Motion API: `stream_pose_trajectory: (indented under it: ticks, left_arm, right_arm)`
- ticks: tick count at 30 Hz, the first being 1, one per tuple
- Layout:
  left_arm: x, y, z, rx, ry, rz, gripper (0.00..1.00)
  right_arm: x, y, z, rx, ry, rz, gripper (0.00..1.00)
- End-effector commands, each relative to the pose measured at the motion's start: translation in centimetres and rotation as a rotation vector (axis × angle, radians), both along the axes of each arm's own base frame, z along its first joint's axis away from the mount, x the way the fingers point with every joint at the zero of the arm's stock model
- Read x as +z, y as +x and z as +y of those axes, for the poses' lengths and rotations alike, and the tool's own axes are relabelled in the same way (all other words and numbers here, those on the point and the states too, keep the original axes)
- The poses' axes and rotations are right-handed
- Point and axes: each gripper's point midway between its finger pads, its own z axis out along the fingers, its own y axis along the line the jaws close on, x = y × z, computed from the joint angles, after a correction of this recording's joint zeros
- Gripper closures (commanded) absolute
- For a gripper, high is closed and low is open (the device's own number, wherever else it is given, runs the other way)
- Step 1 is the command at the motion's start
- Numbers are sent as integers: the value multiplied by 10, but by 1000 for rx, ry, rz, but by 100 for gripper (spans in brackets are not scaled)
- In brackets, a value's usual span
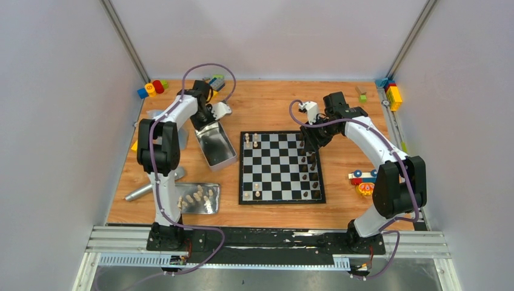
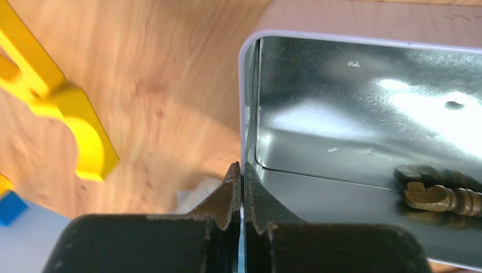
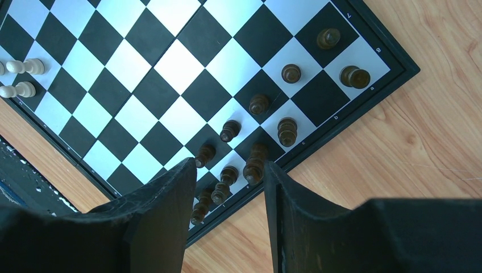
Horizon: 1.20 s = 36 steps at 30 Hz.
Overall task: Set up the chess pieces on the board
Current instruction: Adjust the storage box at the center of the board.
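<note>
The board (image 1: 282, 167) lies mid-table. Several dark chess pieces (image 1: 309, 163) stand along its right side and a few pale ones (image 1: 250, 140) on its left. My right gripper (image 1: 309, 136) hovers open over the board's right edge; in the right wrist view the dark pieces (image 3: 287, 131) stand on the board (image 3: 170, 62) below its empty fingers (image 3: 230, 170). My left gripper (image 1: 209, 118) is shut on the thin side wall of a deep metal tray (image 2: 250, 85), one finger inside and one outside (image 2: 242, 170). A dark piece (image 2: 440, 196) lies on that tray's floor.
A flat metal tray (image 1: 209, 206) near the left arm's base holds several pale pieces (image 1: 197, 197). A metal cylinder (image 1: 142, 191) lies beside it. Colourful blocks sit at the back left (image 1: 154, 88) and back right (image 1: 393, 94); a toy (image 1: 363, 179) lies right of the board.
</note>
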Motion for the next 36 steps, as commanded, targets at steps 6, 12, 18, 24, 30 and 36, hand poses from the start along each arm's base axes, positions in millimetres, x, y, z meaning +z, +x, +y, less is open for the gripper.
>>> stream_pose_trajectory:
  ticks: [6,12,18,24,30,36]
  left_arm:
    - [12,32,-42,-489,68,-26,100]
    - [10,20,-67,-631,69,-1,100]
    - [8,7,-77,-635,50,10,93]
    - [26,28,-68,-456,50,-83,76]
    - [68,31,-67,-255,-89,-182,59]
    - [86,-14,-76,-85,-253,-149,45]
  right_arm:
    - [18,5,3,-4,30,-63,52]
    - [18,6,4,-1,32,-62,52]
    - [11,7,5,7,29,-47,52]
    - [9,5,6,9,37,-37,52]
    - [10,3,6,10,42,-41,52]
    - [15,2,6,9,47,-55,52]
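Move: The left hand, fingers shut at the rim by the storage box's far left corner, has the box's middle some 7 cm back, 8 cm to its right and 3 cm below. The blue bag lies about 8 cm to this hand's left and 4 cm back, the yellow toy frame roughly 13 cm ahead, and the chessboard's middle about 35 cm right and 16 cm back. From the idle right hand, the box is around 37 cm left, level with it and 8 cm lower. Keeping its pinch on the far short wall, the left hand drags that end of the storage box about 7 cm to the right towards the chessboard's side, bearing forward at first and then easing slightly back, while the wrist turns some 35 degrees clockwise to swing the box round. The fingers then open to about half and let go of the wall, and the hand drifts a little left, unwinds some 20 degrees and rises about 4 cm clear of the corner. ##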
